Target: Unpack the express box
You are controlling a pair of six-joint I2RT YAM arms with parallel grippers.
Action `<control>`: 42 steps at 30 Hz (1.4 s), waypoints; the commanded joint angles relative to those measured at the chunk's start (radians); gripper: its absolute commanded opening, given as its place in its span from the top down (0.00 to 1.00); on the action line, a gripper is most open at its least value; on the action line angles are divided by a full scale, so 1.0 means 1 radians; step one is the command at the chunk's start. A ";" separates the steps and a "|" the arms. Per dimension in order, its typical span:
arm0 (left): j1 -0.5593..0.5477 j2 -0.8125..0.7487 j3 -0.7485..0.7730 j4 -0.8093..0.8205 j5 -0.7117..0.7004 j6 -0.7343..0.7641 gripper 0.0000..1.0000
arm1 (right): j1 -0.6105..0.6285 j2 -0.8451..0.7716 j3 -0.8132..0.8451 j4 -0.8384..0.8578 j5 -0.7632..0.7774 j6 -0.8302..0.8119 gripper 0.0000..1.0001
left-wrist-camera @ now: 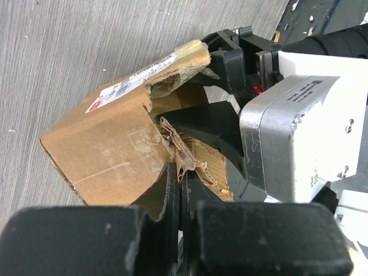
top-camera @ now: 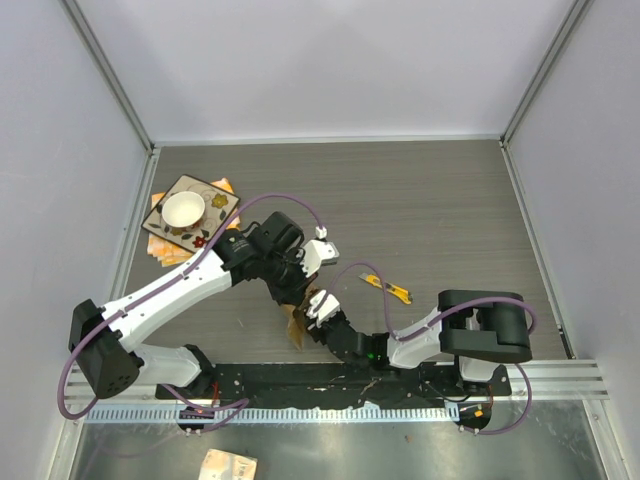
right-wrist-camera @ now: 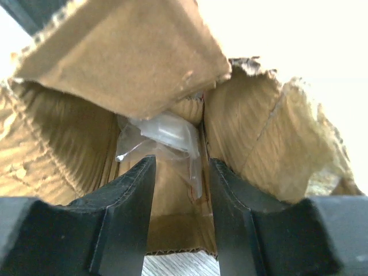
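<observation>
The express box (top-camera: 295, 326), brown cardboard with a white label (left-wrist-camera: 123, 87), is held tilted near the table's front edge, its top torn open. My left gripper (left-wrist-camera: 181, 183) is shut on a ragged torn flap edge of the box (left-wrist-camera: 106, 146). My right gripper (right-wrist-camera: 181, 168) reaches into the opening from the other side, open, its fingers apart inside the cardboard walls (right-wrist-camera: 250, 123). A clear plastic bag (right-wrist-camera: 167, 135) lies deep in the box just ahead of the fingertips, not clamped. In the top view the right gripper (top-camera: 322, 308) meets the left gripper (top-camera: 302, 288) at the box.
A yellow utility knife (top-camera: 387, 288) lies on the table right of the box. A flat brown-and-orange card with a white cup (top-camera: 185, 211) sits at the far left. Grey walls close in the table's sides and back. A small packet (top-camera: 228, 464) lies below the rail.
</observation>
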 commanded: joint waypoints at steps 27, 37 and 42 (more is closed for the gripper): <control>-0.002 -0.014 0.024 -0.002 0.027 0.005 1.00 | 0.005 0.064 -0.027 0.223 -0.090 0.050 0.99; 0.085 0.057 0.090 -0.002 -0.015 -0.039 1.00 | 0.065 -0.396 -0.070 -0.180 0.006 0.075 0.99; 0.206 0.134 0.220 -0.053 0.232 -0.051 1.00 | 0.068 -0.648 -0.038 -0.565 0.081 0.121 0.99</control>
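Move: Inside the open box, the clear plastic bag lies about 3 cm ahead of the right hand's open fingers, 3 cm to their left and 2 cm below. The box's middle is some 4 cm ahead, 3 cm left and 1 cm down, and the yellow cutter lies about 15 cm right, 2 cm ahead and 5 cm below. From the left hand, which already pinches the torn flap, the bag is roughly 2 cm ahead, 2 cm right and 6 cm below. Reaching a short way left and down into the box, the right hand shuts its fingers on the plastic bag, then pulls it out, rising about 11 cm while drawing right and slightly back and rolling its left side up. The left hand keeps its pinch on the flap, eases back a little, then carries the box some 5 cm forward at the end, away from the right hand. ##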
